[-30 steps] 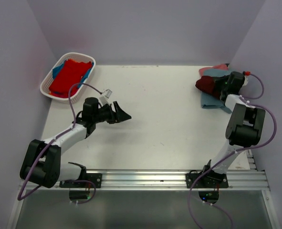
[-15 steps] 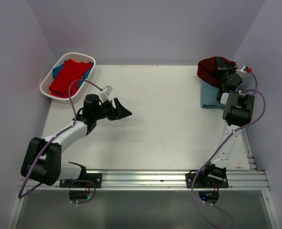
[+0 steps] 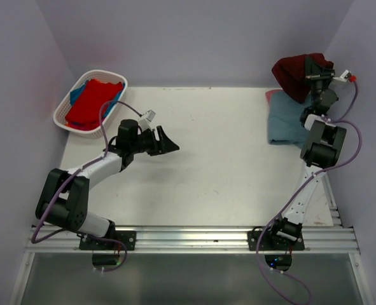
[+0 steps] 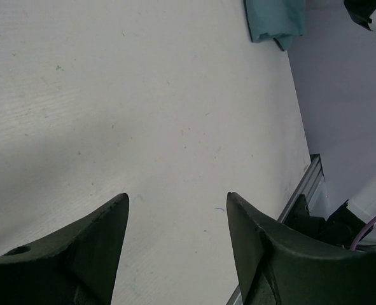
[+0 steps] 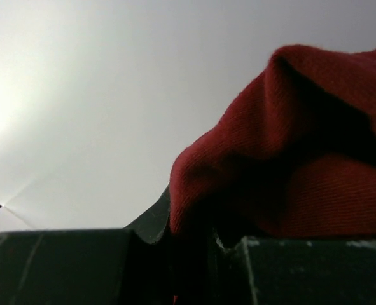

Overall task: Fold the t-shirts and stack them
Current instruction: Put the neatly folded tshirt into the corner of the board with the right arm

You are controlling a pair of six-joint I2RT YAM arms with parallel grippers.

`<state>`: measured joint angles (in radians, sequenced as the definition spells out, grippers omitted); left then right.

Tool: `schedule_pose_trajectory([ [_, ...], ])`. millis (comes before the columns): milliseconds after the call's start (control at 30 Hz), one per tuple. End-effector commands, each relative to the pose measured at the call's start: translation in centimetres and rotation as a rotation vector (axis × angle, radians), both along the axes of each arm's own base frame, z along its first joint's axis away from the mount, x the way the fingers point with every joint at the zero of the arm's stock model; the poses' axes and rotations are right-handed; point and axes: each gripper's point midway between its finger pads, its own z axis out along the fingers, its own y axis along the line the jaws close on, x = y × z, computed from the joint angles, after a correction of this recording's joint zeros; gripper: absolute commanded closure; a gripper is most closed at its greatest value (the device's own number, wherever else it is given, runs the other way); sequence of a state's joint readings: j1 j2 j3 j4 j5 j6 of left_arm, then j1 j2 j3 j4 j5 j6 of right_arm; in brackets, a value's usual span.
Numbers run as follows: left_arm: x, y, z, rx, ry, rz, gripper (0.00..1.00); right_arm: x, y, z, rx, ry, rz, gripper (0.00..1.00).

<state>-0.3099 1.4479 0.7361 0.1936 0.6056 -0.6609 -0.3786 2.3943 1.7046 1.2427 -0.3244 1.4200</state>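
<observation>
My right gripper (image 3: pixel 312 70) is shut on the dark maroon t-shirt (image 3: pixel 292 75) and holds it bunched in the air at the far right corner; the cloth covers the right part of the right wrist view (image 5: pixel 289 159). Under it a dusty grey-blue t-shirt (image 3: pixel 285 121) lies flat on the table, with a strip of salmon pink (image 3: pixel 271 93) at its far edge. Its corner shows in the left wrist view (image 4: pixel 273 19). My left gripper (image 3: pixel 168 143) is open and empty over the table's left middle (image 4: pixel 177 198). A bright red t-shirt (image 3: pixel 92 101) lies on a blue one (image 3: pixel 77 93) in the basket.
The white slatted basket (image 3: pixel 65 113) stands at the far left corner. Lilac walls close the table on three sides. The metal rail (image 3: pixel 194 238) with both arm bases runs along the near edge.
My right gripper has risen and swung back with the maroon t-shirt, lifting it off the grey-blue shirt. My left gripper has shifted slightly right and up.
</observation>
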Motion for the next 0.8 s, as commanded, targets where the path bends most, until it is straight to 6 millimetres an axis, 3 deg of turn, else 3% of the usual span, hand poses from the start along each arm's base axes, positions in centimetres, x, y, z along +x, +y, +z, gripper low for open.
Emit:
schedule_pose_trajectory([
  [0, 1.4, -0.9, 1.8, -0.006, -0.065, -0.035, 0.34, -7.1, 1.4, 12.5, -0.207, -0.454, -0.056, 1.0],
  [133, 1.6, -1.1, 1.7, -0.009, -0.065, -0.047, 0.34, -5.9, 0.9, 7.4, -0.21, -0.33, -0.077, 1.0],
  [167, 1.5, -1.1, 1.3, -0.008, -0.058, -0.048, 0.34, -6.2, 1.0, 7.3, -0.224, -0.313, -0.088, 1.0],
  [200, 1.3, -1.2, 1.0, -0.011, -0.053, -0.049, 0.34, -6.1, 1.2, 4.0, -0.238, -0.229, -0.111, 1.0],
  [233, 1.3, -1.4, 0.8, -0.021, -0.048, -0.052, 0.34, -6.4, 1.2, 2.8, -0.24, -0.189, -0.137, 1.0],
  [267, 0.9, -1.5, 0.4, -0.026, -0.034, -0.06, 0.34, -7.3, 1.6, 3.4, -0.259, -0.175, -0.169, 1.0],
  [300, 0.9, -1.5, 0.2, -0.034, -0.036, -0.062, 0.34, -7.3, 1.3, -0.7, -0.278, -0.047, -0.205, 1.0],
  [467, 0.1, -2.2, -0.1, -0.055, -0.026, -0.081, 0.34, -9.4, 1.3, -7.7, -0.264, 0.189, -0.24, 1.0],
  [500, 0.0, -2.2, 0.1, -0.057, -0.033, -0.082, 0.34, -10.5, 1.7, -9.0, -0.268, 0.228, -0.239, 1.0],
  [600, -0.4, -2.3, 0.5, -0.061, -0.042, -0.087, 0.35, -12.6, 2.2, -11.3, -0.241, 0.306, -0.247, 1.0],
  [667, -0.6, -2.1, 0.5, -0.057, -0.046, -0.086, 0.35, -13.6, 2.5, -10.7, -0.23, 0.317, -0.248, 1.0],
  [700, -0.8, -2.0, 0.7, -0.055, -0.052, -0.086, 0.35, -14.2, 2.5, -12.1, -0.219, 0.375, -0.253, 1.0],
  [733, -0.9, -1.9, 0.7, -0.05, -0.057, -0.086, 0.35, -14.8, 2.5, -10.8, -0.221, 0.368, -0.267, 1.0],
  [767, -0.9, -1.9, 0.8, -0.048, -0.057, -0.085, 0.35, -15.1, 2.5, -11.2, -0.215, 0.401, -0.27, 1.0],
])
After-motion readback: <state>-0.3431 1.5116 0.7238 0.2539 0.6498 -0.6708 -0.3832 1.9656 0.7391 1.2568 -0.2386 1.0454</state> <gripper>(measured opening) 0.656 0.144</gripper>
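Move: The stack for the dark red t-shirt, with the blue t-shirt on top, has its middle about 8 cm back from the right hand, straight in line sideways and some 28 cm below; the fingers already hold the dark red one by an edge. The coral t-shirt lies under the blue one, its middle some 2 cm farther out than the blue one's. From the left hand the blue t-shirt is roughly 22 cm ahead, 48 cm to the right and 11 cm lower. Keep the right fingers shut on the edge of the dark red t-shirt and, after a tiny rise, swing the right hand quickly down about 16 cm and back some 14 cm, drifting slightly left, towards the blue t-shirt. Tip the upward-pointing fingers down by about 30 degrees on the way, so that the free part of the shirt is laid out over the stack. ##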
